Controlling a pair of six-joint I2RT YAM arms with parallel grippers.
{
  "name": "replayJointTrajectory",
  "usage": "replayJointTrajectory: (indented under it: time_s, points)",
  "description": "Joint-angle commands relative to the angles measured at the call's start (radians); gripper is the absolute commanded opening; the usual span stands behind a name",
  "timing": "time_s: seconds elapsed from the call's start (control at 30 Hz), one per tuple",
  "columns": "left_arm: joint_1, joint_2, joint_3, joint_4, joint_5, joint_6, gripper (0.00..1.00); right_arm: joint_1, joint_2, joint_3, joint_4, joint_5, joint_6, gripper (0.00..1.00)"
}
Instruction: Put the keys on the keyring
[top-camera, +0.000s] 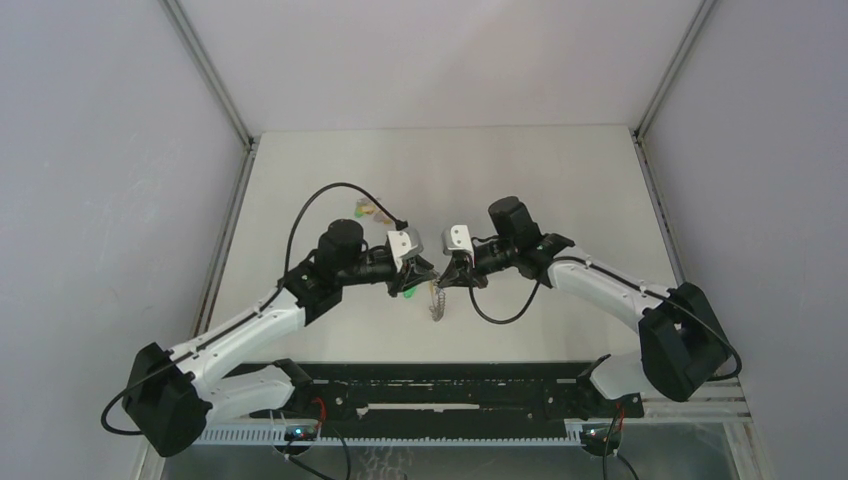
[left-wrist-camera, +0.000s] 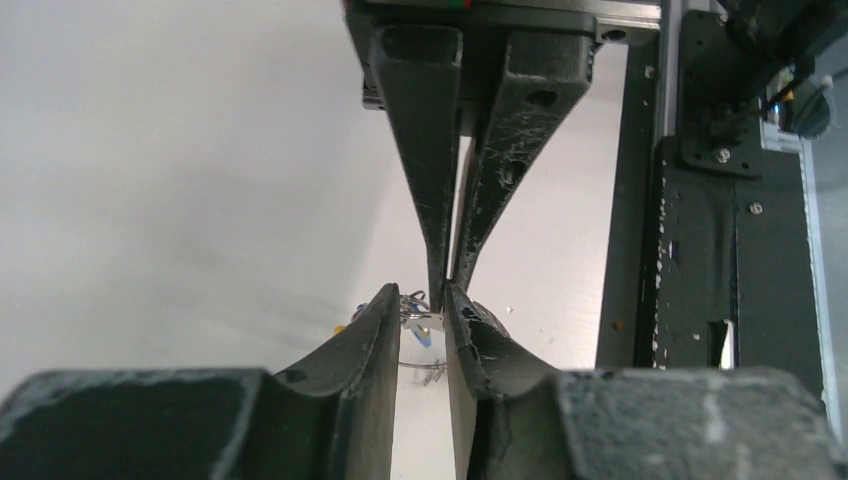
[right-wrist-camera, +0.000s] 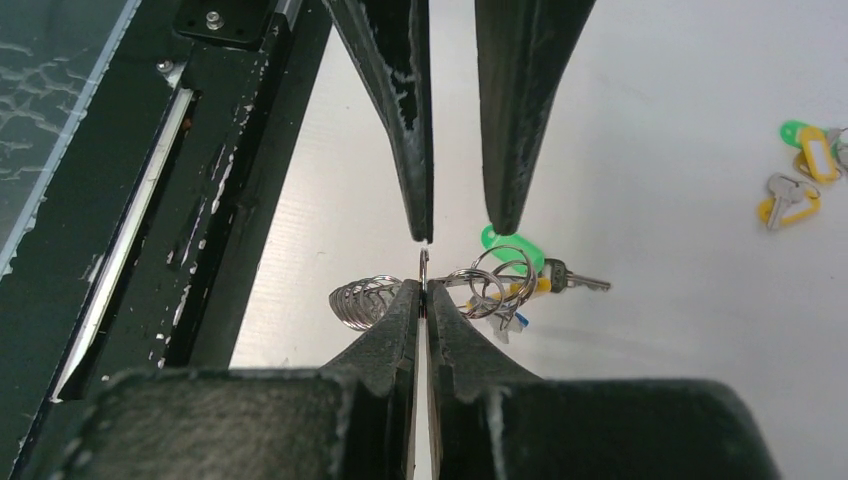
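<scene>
My right gripper (right-wrist-camera: 425, 287) is shut on the thin wire of the keyring (right-wrist-camera: 362, 298), whose ribbed coil shows just left of its tips. Several keys (right-wrist-camera: 520, 285) hang on small rings right of the tips, and one with a green head (right-wrist-camera: 512, 247) lies on the table beyond them. My left gripper (right-wrist-camera: 465, 230) faces it tip to tip, its jaws apart with nothing clearly held between them. In the left wrist view a silvery key piece (left-wrist-camera: 424, 320) lies just past the left gripper (left-wrist-camera: 421, 298). From above, both grippers meet mid-table and the keyring (top-camera: 436, 305) dangles below them.
Loose keys with yellow and green heads (right-wrist-camera: 800, 175) lie on the table away from the grippers, seen from above behind the left arm (top-camera: 366, 210). A black rail (top-camera: 440, 385) runs along the near edge. Grey walls enclose the table on three sides.
</scene>
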Motion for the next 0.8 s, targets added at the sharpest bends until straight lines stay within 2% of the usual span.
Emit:
replayJointTrajectory:
  time_s: [0.0, 0.23, 0.47, 0.77]
  points:
    - [-0.004, -0.050, -0.039, 0.112, -0.070, -0.042, 0.30, 0.004, -0.083, -0.003, 0.019, 0.020, 0.009, 0.00]
    - [-0.005, -0.074, -0.089, 0.168, -0.231, -0.112, 0.43, -0.034, -0.204, -0.077, 0.046, 0.068, 0.047, 0.00]
    - [-0.005, -0.059, -0.114, 0.171, -0.411, -0.230, 0.49, -0.064, -0.324, -0.233, 0.219, 0.127, 0.152, 0.00]
    - [-0.005, 0.127, -0.009, -0.023, -0.511, -0.284, 0.49, -0.074, -0.449, -0.408, 0.433, 0.200, 0.319, 0.00]
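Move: The left hand, empty and just above the keyring, is going for the loose green-tagged key on the table: roughly 8 cm ahead, 7 cm to its left and 17 cm below. The keyring in the right fingers hangs about 2 cm back, 1 cm to the right and 7 cm below the left hand; the yellow-tagged pile is some 26 cm ahead of that hand and 14 cm left. From the right hand the green-tagged key is about 7 cm ahead, 7 cm left and 14 cm down. The right fingers keep their pinch on the keyring and carry it about 5 cm to the right, arching up 2 cm and down again while turning some 15 degrees clockwise. The left hand, already clear of the ring, rises a touch, then swings forward and left and drops late, ending some 5 cm forward and 5 cm lower, over towards the green-tagged key; it turns nearly 30 degrees counter-clockwise as its fingers spread to half open. ##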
